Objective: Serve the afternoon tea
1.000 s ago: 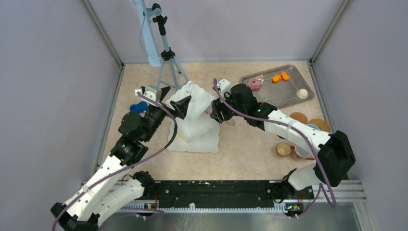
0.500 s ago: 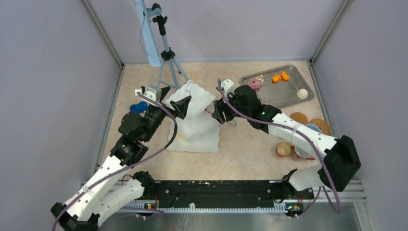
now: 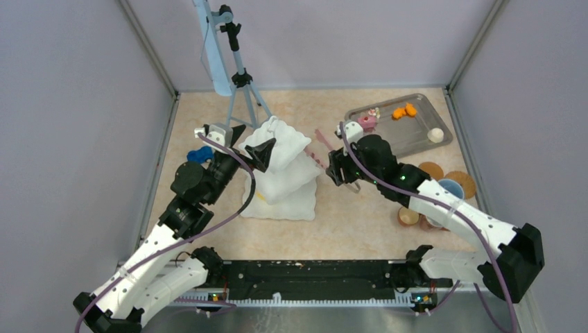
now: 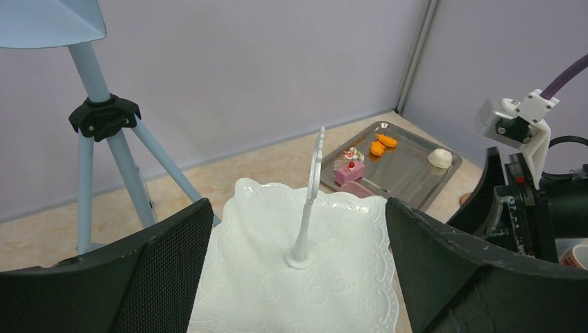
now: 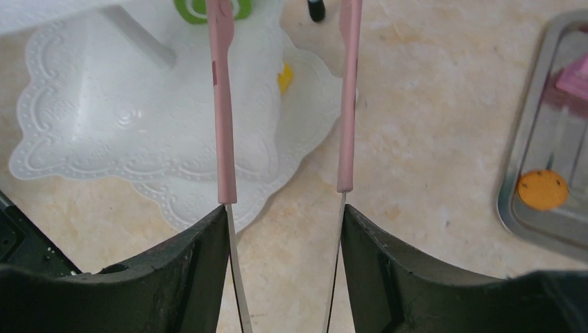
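A white tiered stand (image 3: 284,180) sits mid-table, and its lower plate carries a yellow pastry (image 5: 284,78). My left gripper (image 3: 253,142) hovers open over the top plate (image 4: 277,277), one finger on each side of the stand's handle (image 4: 310,187). My right gripper (image 5: 284,222) is part open, holding the pink tongs (image 5: 222,125). Their arms are spread, with nothing between them, just right of the stand. The metal tray (image 3: 409,135) holds a pink cake slice (image 3: 367,122), orange pastries (image 3: 404,111) and a cream one (image 3: 435,134). An orange-brown mug (image 3: 408,216) stands beside the right arm.
A blue toy car (image 3: 201,154) lies left of the stand. A light-blue tripod (image 3: 239,76) rises behind it. Brown saucers (image 3: 430,168) and a blue-rimmed cup (image 3: 451,187) sit near the right wall. Grey walls close in on three sides.
My right arm has drawn back to the right, carrying the tongs away from the stand's edge. The left arm and the stand have not moved.
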Motion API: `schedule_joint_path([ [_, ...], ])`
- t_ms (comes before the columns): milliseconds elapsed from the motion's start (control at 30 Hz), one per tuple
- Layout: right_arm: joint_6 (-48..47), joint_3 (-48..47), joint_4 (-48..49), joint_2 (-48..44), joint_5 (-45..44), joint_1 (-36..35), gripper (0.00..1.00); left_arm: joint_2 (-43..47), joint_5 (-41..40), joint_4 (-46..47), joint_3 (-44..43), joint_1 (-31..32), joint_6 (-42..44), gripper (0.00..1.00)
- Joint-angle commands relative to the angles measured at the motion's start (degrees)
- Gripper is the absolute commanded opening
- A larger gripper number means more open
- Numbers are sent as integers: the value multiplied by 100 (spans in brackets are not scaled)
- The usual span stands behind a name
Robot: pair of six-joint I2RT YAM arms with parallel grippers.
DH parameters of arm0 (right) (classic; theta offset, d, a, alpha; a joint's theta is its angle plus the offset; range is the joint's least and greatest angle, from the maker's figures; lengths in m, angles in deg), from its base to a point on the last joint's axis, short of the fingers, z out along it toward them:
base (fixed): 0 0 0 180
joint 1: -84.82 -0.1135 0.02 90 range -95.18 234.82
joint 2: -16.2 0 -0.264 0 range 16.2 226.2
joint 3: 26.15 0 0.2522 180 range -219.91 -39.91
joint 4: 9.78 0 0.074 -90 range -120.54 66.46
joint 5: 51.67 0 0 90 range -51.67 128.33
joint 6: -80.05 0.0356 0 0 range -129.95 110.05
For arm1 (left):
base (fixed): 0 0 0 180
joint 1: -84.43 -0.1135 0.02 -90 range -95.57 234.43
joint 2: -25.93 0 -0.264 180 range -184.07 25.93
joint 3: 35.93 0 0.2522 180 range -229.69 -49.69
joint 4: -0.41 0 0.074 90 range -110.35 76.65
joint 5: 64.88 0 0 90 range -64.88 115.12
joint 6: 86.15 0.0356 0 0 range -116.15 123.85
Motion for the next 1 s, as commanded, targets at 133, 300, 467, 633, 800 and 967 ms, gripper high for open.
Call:
schedule_joint_path([
  [133,835,238,-947,-1085,-537,2215,56,91,76,223,-141,-21,18,99],
  [300,961,-346,-1104,96,-431,4263,55,101,151,320,-76,-11,-146,99],
  [467,906,-1582,-1344,1725,-457,5276,56,46,292,448,24,65,-367,99],
  [633,707,-2756,-1679,2982,-343,5590,58,72,153,441,29,331,-290,99],
  [800,510,-3360,-1903,3621,-339,5608,58,100,88,439,30,374,-243,99],
  [967,452,-3504,-2136,3803,-473,5607,59,72,100,447,25,382,-244,99],
])
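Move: The white bun on the tray, next up for the pink tongs in the right hand, lies about 39 cm to that hand's right, some 24 cm ahead and 17 cm below. The orange pastries stand around 10 cm farther out than the bun and 9 cm to its left; the brown coaster is about 15 cm nearer than the bun and 3 cm left of it. From the left hand, the bun is roughly 61 cm right, 23 cm ahead and 35 cm below. Towards the white bun go the tongs: the right hand, still gripping them with arms spread, swings fast away from the cake stand, some 35 cm right, bending forward by about 16 cm and sinking in the second half. The wrist turns clockwise about 60 degrees and tips further down, then eases to a stop near the tray's right end. The empty left hand drifts slightly right and back, staying open. ##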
